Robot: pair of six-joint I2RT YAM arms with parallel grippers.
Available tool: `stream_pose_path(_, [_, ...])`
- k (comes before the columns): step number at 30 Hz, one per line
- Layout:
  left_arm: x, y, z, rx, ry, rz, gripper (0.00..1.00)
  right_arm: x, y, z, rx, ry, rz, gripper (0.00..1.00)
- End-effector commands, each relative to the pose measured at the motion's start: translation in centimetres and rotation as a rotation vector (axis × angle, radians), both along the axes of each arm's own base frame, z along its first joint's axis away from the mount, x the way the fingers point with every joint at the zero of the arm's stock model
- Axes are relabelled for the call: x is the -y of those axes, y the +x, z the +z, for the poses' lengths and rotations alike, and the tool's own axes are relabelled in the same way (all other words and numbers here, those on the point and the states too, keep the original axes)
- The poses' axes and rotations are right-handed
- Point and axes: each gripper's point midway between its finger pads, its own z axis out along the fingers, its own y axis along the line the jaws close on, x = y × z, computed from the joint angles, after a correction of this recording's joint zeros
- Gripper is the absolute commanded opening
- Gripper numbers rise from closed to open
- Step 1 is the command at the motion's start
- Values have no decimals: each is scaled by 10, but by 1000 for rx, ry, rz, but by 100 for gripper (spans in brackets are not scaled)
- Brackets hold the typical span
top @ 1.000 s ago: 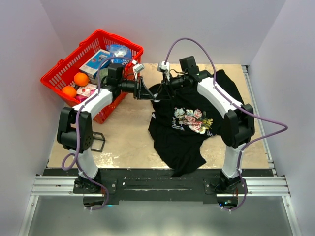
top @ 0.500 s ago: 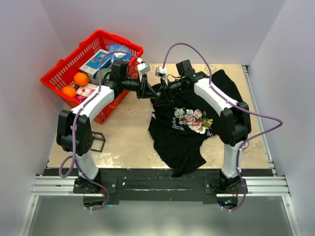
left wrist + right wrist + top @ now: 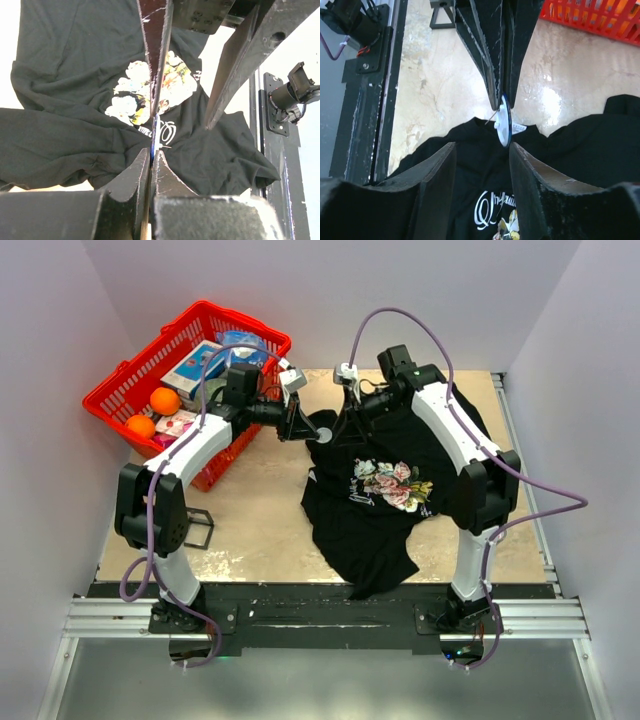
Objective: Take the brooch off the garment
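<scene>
The brooch [image 3: 505, 122], a small disc with a blue rim, a white back and a bare pin, hangs just above the collar of the garment [image 3: 385, 525], a black T-shirt with a floral print. My left gripper [image 3: 152, 155] is shut on the brooch [image 3: 154, 134], which shows edge-on between its jaws. In the top view the brooch [image 3: 322, 432] is a pale disc at the left gripper [image 3: 306, 428]. My right gripper [image 3: 482, 147] is open just short of the brooch, with nothing between its fingers; from above the right gripper [image 3: 347, 428] hovers over the collar.
A red basket [image 3: 110, 400] stands at the back left with two oranges [image 3: 165, 400], boxes and a blue-and-white round container [image 3: 243, 343]. A small black bracket [image 3: 200, 528] lies by the left arm. The shirt [image 3: 75, 75] covers the table's right half.
My right gripper has opened wider and drawn back to the right from the collar. The brooch now shows clear of the shirt in my left gripper, which has stayed shut.
</scene>
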Motion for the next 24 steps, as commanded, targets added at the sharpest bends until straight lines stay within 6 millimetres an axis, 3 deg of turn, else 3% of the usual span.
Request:
stream_pose_path(1, [0, 5, 31, 99, -25, -5, 0, 1, -7, 17, 42, 11, 23, 47])
stream_pose_path(13, [3, -5, 34, 84, -49, -47, 0, -16, 18, 17, -38, 62, -57, 26])
stream_pose_path(18, [4, -7, 36, 79, -60, -59, 0, -17, 24, 11, -36, 53, -68, 4])
stream_pose_path(22, [4, -6, 37, 80, -58, -52, 0, -15, 21, 11, -41, 59, -60, 0])
stream_pose_path(24, [3, -4, 36, 80, -50, -37, 17, -13, 21, 11, -46, 61, -64, 0])
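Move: The brooch is already off the garment, held out at the tips of the left fingers, its middle about 2 cm to the right of the left hand point and some 1 cm below. From the right hand, fingers open, it lies roughly 3 cm left, 2 cm ahead and 2 cm below. The garment lies flat some 15 cm below that hand: its flower print about 9 cm back and 15 cm right, its white label about 8 cm back and 6 cm left. The right fingers close from half open until they pinch the free edge of the brooch, which the left fingertips keep holding by the opposite edge. As it shuts, the right hand eases about 1.5 cm forward, then also 1 cm left and a little down onto the edge, tipping some 5 degrees. ##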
